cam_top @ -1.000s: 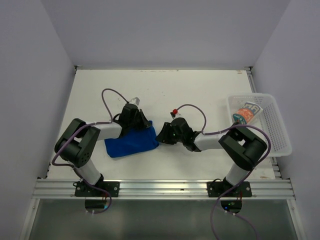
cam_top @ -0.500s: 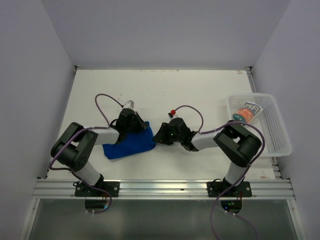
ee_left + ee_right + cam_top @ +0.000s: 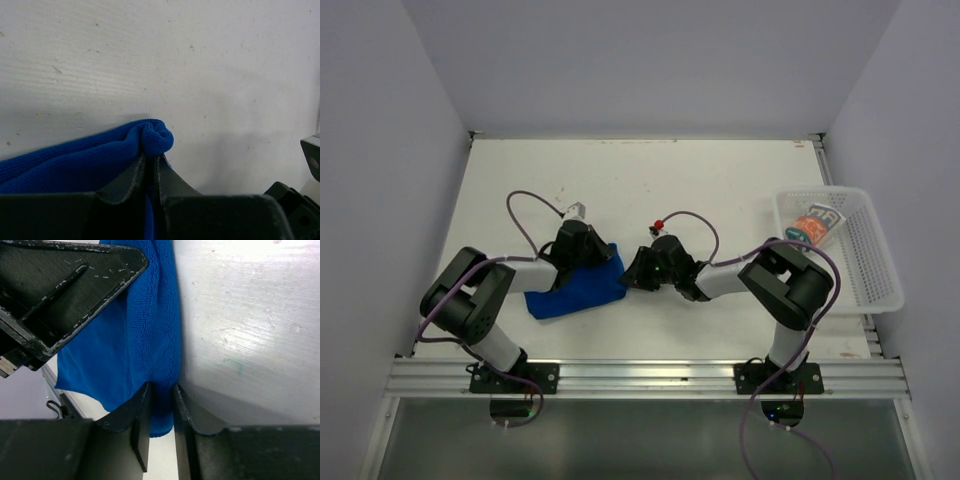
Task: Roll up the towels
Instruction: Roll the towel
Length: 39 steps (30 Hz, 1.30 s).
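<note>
The plain blue towel lies partly rolled on the white table between the two arms. My left gripper is shut on the rolled edge at the towel's far right corner; in the left wrist view the fingertips pinch the blue towel just under its curled end. My right gripper grips the near right end of the same rolled edge. In the right wrist view the blue towel fills the gap between my gripper's jaws. The patterned towel lies rolled in the basket.
The white mesh basket stands at the right table edge. The left gripper's black body sits close above the towel in the right wrist view. Grey walls enclose the table on three sides.
My right gripper has moved left onto the towel's right edge and narrowed its jaws around it. The left gripper and towel have shifted slightly left.
</note>
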{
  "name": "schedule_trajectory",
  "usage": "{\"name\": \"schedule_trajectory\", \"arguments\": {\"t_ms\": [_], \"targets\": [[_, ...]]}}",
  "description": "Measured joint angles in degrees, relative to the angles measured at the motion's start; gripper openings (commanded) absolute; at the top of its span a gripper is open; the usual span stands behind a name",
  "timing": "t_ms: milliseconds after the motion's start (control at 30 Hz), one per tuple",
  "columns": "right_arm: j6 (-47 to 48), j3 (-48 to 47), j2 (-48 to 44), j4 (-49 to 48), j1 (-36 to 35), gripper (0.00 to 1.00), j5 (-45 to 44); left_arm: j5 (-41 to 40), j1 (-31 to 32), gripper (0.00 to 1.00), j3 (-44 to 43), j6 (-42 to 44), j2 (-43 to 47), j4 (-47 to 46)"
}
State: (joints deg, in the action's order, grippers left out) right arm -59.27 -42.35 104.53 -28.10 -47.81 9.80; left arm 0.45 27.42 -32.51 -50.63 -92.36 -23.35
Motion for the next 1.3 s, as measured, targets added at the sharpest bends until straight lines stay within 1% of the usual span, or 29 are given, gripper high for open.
{"name": "schedule_trajectory", "arguments": {"t_ms": [33,167,433,500,533,567,600,700,833,933,1167,1300], "targets": [[0.2,-0.2,0.0,0.4,-0.2,0.13,-0.3,-0.2,0.0,0.00,0.2,0.0,0.2,0.0],[1.8,-1.4,0.0,1.9,-1.6,0.00,-2.0,-0.5,0.0,0.00,0.3,0.1,0.8,0.7],[8.5,-2.8,-2.6,7.7,-6.1,0.00,-11.0,-0.3,0.0,0.00,-2.4,2.3,3.2,7.6],[10.4,-2.8,-3.7,9.5,-7.2,0.00,-13.7,0.8,0.0,0.08,-3.4,3.2,3.8,9.5],[11.4,-2.8,-4.3,10.5,-7.7,0.00,-15.2,1.4,0.0,0.17,-3.8,3.5,4.1,10.2],[12.4,-2.8,-5.0,11.5,-8.2,0.00,-16.5,2.0,0.0,0.22,-4.2,3.8,4.3,11.0],[13.4,-2.9,-5.5,12.6,-8.7,0.00,-17.9,2.5,0.0,0.29,-4.5,4.0,4.6,11.6],[16.1,-3.5,-6.8,16.7,-10.2,0.00,-21.0,3.2,-0.3,0.33,-6.4,5.0,5.2,13.4],[19.4,-4.5,-8.3,21.7,-11.8,0.00,-24.9,4.1,-0.8,0.40,-10.2,5.9,6.1,15.5],[21.2,-5.0,-9.0,24.7,-12.3,0.00,-27.2,5.3,-0.8,0.43,-12.9,6.4,7.1,16.6],[24.2,-7.4,-9.1,30.3,-15.4,0.00,-33.4,10.9,-0.8,0.44,-18.8,6.7,6.7,20.1],[25.0,-8.8,-9.1,32.4,-17.0,0.00,-36.2,14.9,-0.5,0.44,-20.1,5.9,5.3,21.1]]}}
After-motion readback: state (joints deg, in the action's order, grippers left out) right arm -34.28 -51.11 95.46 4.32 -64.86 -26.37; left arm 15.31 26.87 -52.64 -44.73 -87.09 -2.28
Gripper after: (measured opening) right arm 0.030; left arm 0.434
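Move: The blue towel's rolled right-hand edge runs between the hands, its far end already pinched in the left fingers. Its near end sits between the right hand's still parted fingers, barely a centimetre below the hand point and otherwise level with it. The towel's unrolled part lies low, its middle about 13 cm to the right hand's left and level fore and aft. From the left hand, that near end is some 8 cm back and 4 cm right. The right fingers shut on the near end of the blue roll and keep it pinched, then drag it right and back about 5 cm while the wrist rolls some 40 degrees, anticlockwise looking along the fingers, which swing to point more forward. The left fingers open, let go of the far end and climb about 11 cm, drifting right. ##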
